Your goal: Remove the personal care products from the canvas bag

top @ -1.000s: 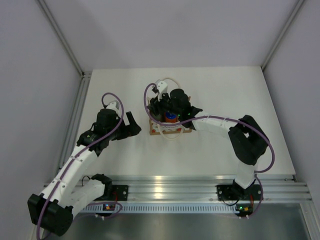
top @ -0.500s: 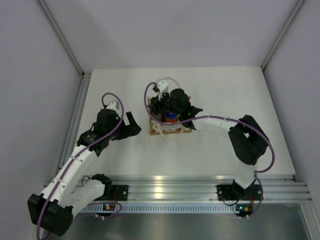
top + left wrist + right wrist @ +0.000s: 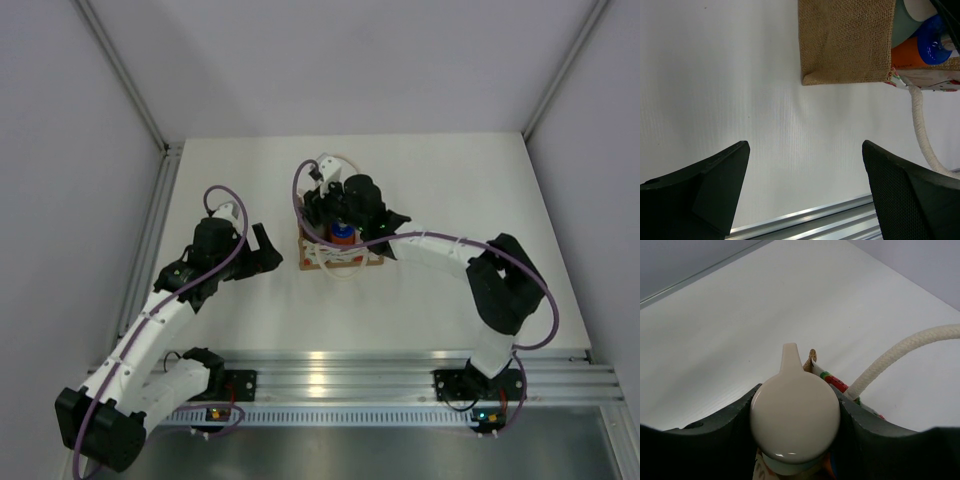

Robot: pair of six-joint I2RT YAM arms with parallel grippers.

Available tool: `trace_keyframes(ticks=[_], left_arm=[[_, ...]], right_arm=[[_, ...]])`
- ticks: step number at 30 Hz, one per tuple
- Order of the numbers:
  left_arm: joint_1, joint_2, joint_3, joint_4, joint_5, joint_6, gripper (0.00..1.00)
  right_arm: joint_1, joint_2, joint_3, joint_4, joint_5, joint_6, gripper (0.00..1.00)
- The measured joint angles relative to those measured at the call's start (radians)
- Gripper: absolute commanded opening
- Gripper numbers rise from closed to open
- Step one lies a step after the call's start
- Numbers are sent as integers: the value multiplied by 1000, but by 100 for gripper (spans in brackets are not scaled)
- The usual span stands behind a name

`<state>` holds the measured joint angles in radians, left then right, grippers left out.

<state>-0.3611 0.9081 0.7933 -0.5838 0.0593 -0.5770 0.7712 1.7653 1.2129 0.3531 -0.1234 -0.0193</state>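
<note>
The brown burlap canvas bag (image 3: 340, 255) stands mid-table; its side fills the top of the left wrist view (image 3: 845, 40). An orange bottle with a blue cap (image 3: 342, 232) stands inside it and shows in the left wrist view (image 3: 927, 45). My right gripper (image 3: 330, 205) reaches into the bag and is shut on the beige pump top (image 3: 794, 422) of the tall grey-green bottle, a finger on each side. My left gripper (image 3: 268, 250) is open and empty, just left of the bag, jaws wide apart over bare table. The white bottle is hidden.
A cream rope handle (image 3: 905, 352) arcs past the right gripper; another trails on the table (image 3: 922, 125). The aluminium rail (image 3: 340, 365) runs along the near table edge. Grey walls enclose the table on three sides.
My right gripper and forearm have shifted slightly right and back over the bag. The left arm has not moved.
</note>
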Motion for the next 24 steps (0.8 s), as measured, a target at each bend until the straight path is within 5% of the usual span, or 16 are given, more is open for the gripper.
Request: trace_keyframes(ticks=[24], left_arm=[[0, -23, 0, 0, -5, 0, 98]], right_arm=[[0, -119, 290, -350, 97, -14, 0]])
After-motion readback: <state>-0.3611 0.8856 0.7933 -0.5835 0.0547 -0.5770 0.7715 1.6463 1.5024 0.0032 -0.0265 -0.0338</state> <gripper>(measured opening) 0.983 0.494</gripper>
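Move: The right gripper holds the cream-topped pump bottle at its neck, the body's middle about 7 cm below the fingers, at the left end of the canvas bag. The bag's middle lies 7 cm right, 2 cm back and 10 cm down. The blue-capped orange bottle stands 7 cm right and 3 cm back, the white bottle 12 cm right and 1 cm back, both some 9 cm lower. From the left gripper the pump bottle is about 11 cm right, 8 cm ahead and 5 cm down. Keep the right gripper's fingers pinched on the pump bottle's neck and raise it nearly straight up out of the canvas bag, about 12 cm, starting gently and then faster. Hold the wrist almost level with its start, and near the top ease some 2 cm to the right. ##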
